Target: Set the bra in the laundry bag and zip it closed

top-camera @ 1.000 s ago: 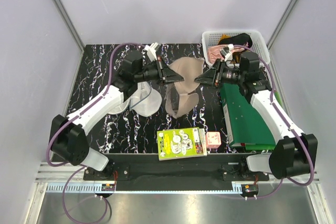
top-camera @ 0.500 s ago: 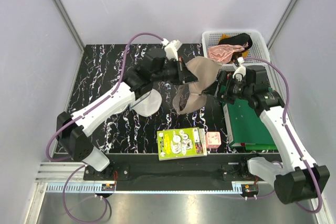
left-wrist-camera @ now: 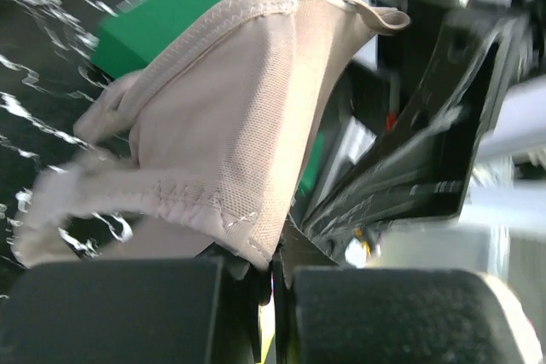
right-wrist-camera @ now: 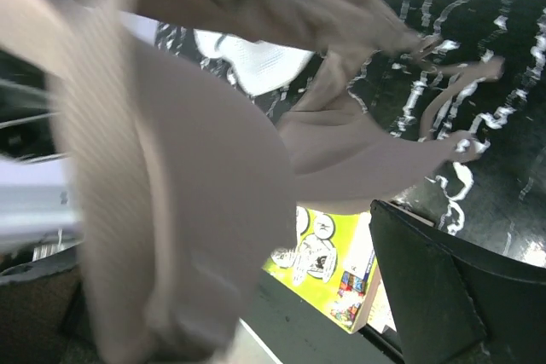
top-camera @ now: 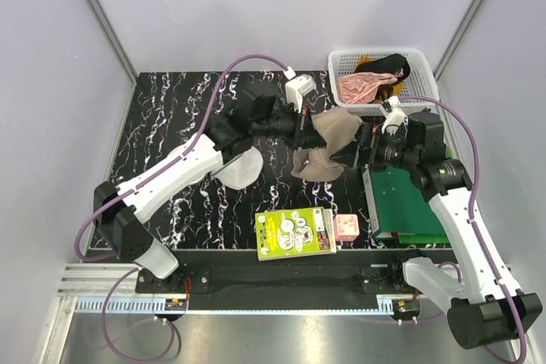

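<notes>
The beige bra (top-camera: 331,138) hangs above the middle of the table. My left gripper (top-camera: 309,130) is shut on its edge. In the left wrist view the bra (left-wrist-camera: 230,117) rises from the closed jaws, pinched at its stitched hem. My right gripper (top-camera: 362,147) stands open just right of the bra. In the right wrist view one black finger (right-wrist-camera: 444,287) shows at the right, and the blurred bra (right-wrist-camera: 179,202) fills the left side. The white mesh laundry bag (top-camera: 240,167) lies on the table under my left arm and also shows as the laundry bag (right-wrist-camera: 256,61).
A white lattice basket (top-camera: 420,62) at the back right holds a pink and a black garment. A green board (top-camera: 401,202) lies under my right arm. A yellow-green booklet (top-camera: 295,233) and a small pink box (top-camera: 345,226) sit at the front edge.
My right gripper has opened, let go of the bra and drawn back to the right. My left gripper has carried the bra to the right, and it now hangs bunched from that gripper alone.
</notes>
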Robot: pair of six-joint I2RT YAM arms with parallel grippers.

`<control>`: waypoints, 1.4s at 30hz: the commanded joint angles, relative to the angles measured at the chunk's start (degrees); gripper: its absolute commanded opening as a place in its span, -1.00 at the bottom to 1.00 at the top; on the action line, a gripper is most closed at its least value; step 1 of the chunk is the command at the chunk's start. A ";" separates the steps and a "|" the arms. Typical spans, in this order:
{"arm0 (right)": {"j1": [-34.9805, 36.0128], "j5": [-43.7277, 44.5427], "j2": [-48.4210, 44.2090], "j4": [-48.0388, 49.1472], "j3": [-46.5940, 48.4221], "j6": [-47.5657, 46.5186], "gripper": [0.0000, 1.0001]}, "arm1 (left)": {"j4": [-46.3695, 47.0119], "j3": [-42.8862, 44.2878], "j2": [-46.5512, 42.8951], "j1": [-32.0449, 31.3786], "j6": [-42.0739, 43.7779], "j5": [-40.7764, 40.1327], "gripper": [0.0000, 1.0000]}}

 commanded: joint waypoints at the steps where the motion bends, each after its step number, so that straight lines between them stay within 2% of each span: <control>1: 0.31 -8.10 -1.17 4.10 0.72 -3.78 0.99 | 0.35 -2.16 -4.30 2.51 4.84 13.12 -1.00; 5: 0.40 -12.58 -1.08 5.52 2.21 -4.74 0.99 | -2.71 -1.29 -4.75 3.92 8.17 17.18 -1.00; 9: 0.40 -14.27 -1.25 5.16 4.40 -5.36 0.99 | -12.53 1.61 -4.31 4.54 15.38 17.72 -1.00; 12: 0.39 -15.14 -1.79 5.25 5.72 -5.88 0.99 | -16.51 1.62 -4.39 4.63 18.90 18.93 -1.00; 19: 0.40 -21.81 2.43 8.40 6.08 -2.91 0.95 | -17.84 1.35 -4.66 4.54 20.93 24.21 -1.00; 29: 2.50 -26.92 7.26 21.33 4.15 8.96 0.51 | -17.84 2.76 -3.95 4.54 21.28 28.44 -1.00; 32: 3.47 -27.10 8.41 22.21 3.88 10.28 0.21 | -17.84 3.55 -3.78 4.54 21.63 28.26 -1.00; 33: 3.56 -27.10 8.76 22.56 3.79 10.98 -0.14 | -17.76 3.72 -3.78 4.54 21.72 28.26 -1.00; 34: 3.73 -27.45 9.02 22.83 3.53 11.34 -0.30 | -17.84 3.99 -3.69 4.63 21.72 28.00 -1.00; 35: 3.74 -27.54 9.03 23.09 3.53 11.60 -0.48 | -17.93 3.90 -3.95 4.80 21.54 27.13 -0.92; 36: 3.65 -26.49 9.11 23.09 3.53 11.87 -0.99 | -17.93 3.73 -4.22 5.50 21.37 26.51 -0.75; 38: 3.65 -24.91 8.41 23.09 3.35 12.30 -1.00 | -17.93 1.89 -5.79 6.55 20.58 25.36 -0.38; 39: 3.65 -24.73 8.32 23.88 3.35 13.00 -1.00 | -17.93 0.84 -6.58 7.87 20.66 25.36 -0.07; 42: 3.74 -24.63 8.15 24.76 3.88 14.24 -1.00 | -17.58 -5.14 -10.61 10.06 21.19 25.36 0.25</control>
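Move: The bra already hangs from the left hand's shut fingers, its middle about 3 cm back, 3 cm right and 7 cm below them. From the empty, wide-open right hand, its middle is about 4 cm left, level fore and aft, and 3 cm lower. Far below, the magazine lies some 12 cm back and 11 cm left of the right hand; the pink block lies 11 cm back and 2 cm right of it. The bra is passed across: the left hand, keeping its pinch, carries it back about 6 cm, left and a little down while turning some 25 degrees clockwise. The right hand rises about 6 cm and works left by as much, turning counter-clockwise with its left side lifting, then shuts on the bra's upper edge. Only then do the left fingers open about halfway and begin to ease off left. ##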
